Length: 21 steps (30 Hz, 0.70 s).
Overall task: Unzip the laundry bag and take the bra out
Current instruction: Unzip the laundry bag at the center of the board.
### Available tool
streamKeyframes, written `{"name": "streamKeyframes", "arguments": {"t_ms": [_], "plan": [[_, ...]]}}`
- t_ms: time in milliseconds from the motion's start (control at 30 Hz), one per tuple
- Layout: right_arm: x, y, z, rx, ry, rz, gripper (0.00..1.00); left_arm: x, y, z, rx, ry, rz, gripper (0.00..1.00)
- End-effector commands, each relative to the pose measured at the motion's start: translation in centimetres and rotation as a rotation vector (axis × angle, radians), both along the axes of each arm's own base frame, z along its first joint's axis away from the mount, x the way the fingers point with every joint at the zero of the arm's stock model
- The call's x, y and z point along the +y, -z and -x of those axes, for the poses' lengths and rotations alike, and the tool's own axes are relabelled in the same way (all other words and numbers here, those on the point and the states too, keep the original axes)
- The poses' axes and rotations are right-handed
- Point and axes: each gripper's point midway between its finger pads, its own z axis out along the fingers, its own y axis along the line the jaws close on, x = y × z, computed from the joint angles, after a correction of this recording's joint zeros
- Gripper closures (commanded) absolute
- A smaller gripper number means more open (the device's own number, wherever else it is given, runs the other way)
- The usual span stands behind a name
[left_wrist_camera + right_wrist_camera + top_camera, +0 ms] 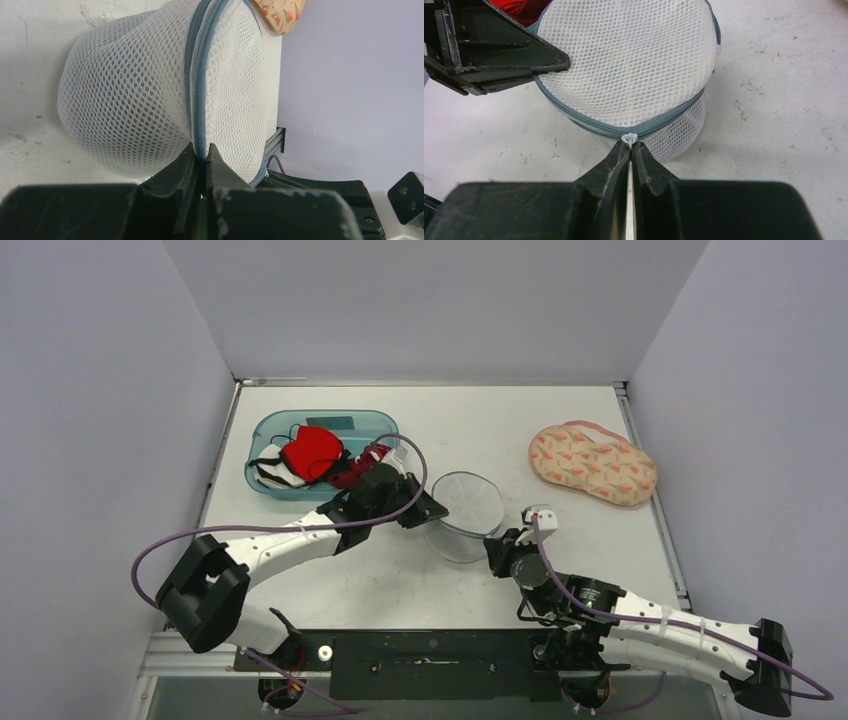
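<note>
The laundry bag (468,508) is a round white mesh pouch with a grey-blue zipper (193,85) and stands in the middle of the table. My left gripper (432,512) reaches it from the left, its tips (202,150) shut on the zipper seam at the bag's edge. From the near right comes my right gripper (497,542), with its tips (630,145) shut on the small white zipper pull (629,137). In the right wrist view the zipper on the bag (629,60) looks closed. The bra is hidden; nothing shows through the mesh.
A blue bin (382,421) at the back left holds red (310,452), white and black garments, close behind my left gripper. A peach floral padded piece (592,462) lies at the back right. Grey walls surround the table on three sides.
</note>
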Motion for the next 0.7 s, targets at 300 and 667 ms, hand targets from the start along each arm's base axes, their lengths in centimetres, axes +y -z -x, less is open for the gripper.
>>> {"name": "streamKeyframes", "arguments": {"t_ms": [300, 667], "plan": [[1.9, 0.2, -0.4, -0.066, -0.082, 0.015, 0.95, -0.7, -0.8, -4.7, -0.094, 0.046, -0.021, 0.50], [5.8, -1.3, -0.6, -0.075, -0.186, -0.003, 0.95, 1.2, -2.4, 0.8, -0.024, -0.040, 0.024, 0.04]]}}
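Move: The left hand has the zipped left edge of the laundry bag pinched in its fingers; the zip pull is about 9 cm to its right and 5 cm back. The right hand already grips that zip pull, with the bag's left edge some 9 cm to its left and 5 cm farther out, at nearly the same height. The red garment in the basin lies roughly 17 cm left of the left hand, 10 cm ahead and 10 cm lower. Forward by about 3 cm and slightly down goes the left hand, its fingers opening wide to let go of the bag's zipped edge, then it draws back and rises most of the way to where it began. The right hand keeps its pinch on the zip pull and carries it about 3 cm left and 2 cm down, towards the left hand's side, turning slightly counter-clockwise. ##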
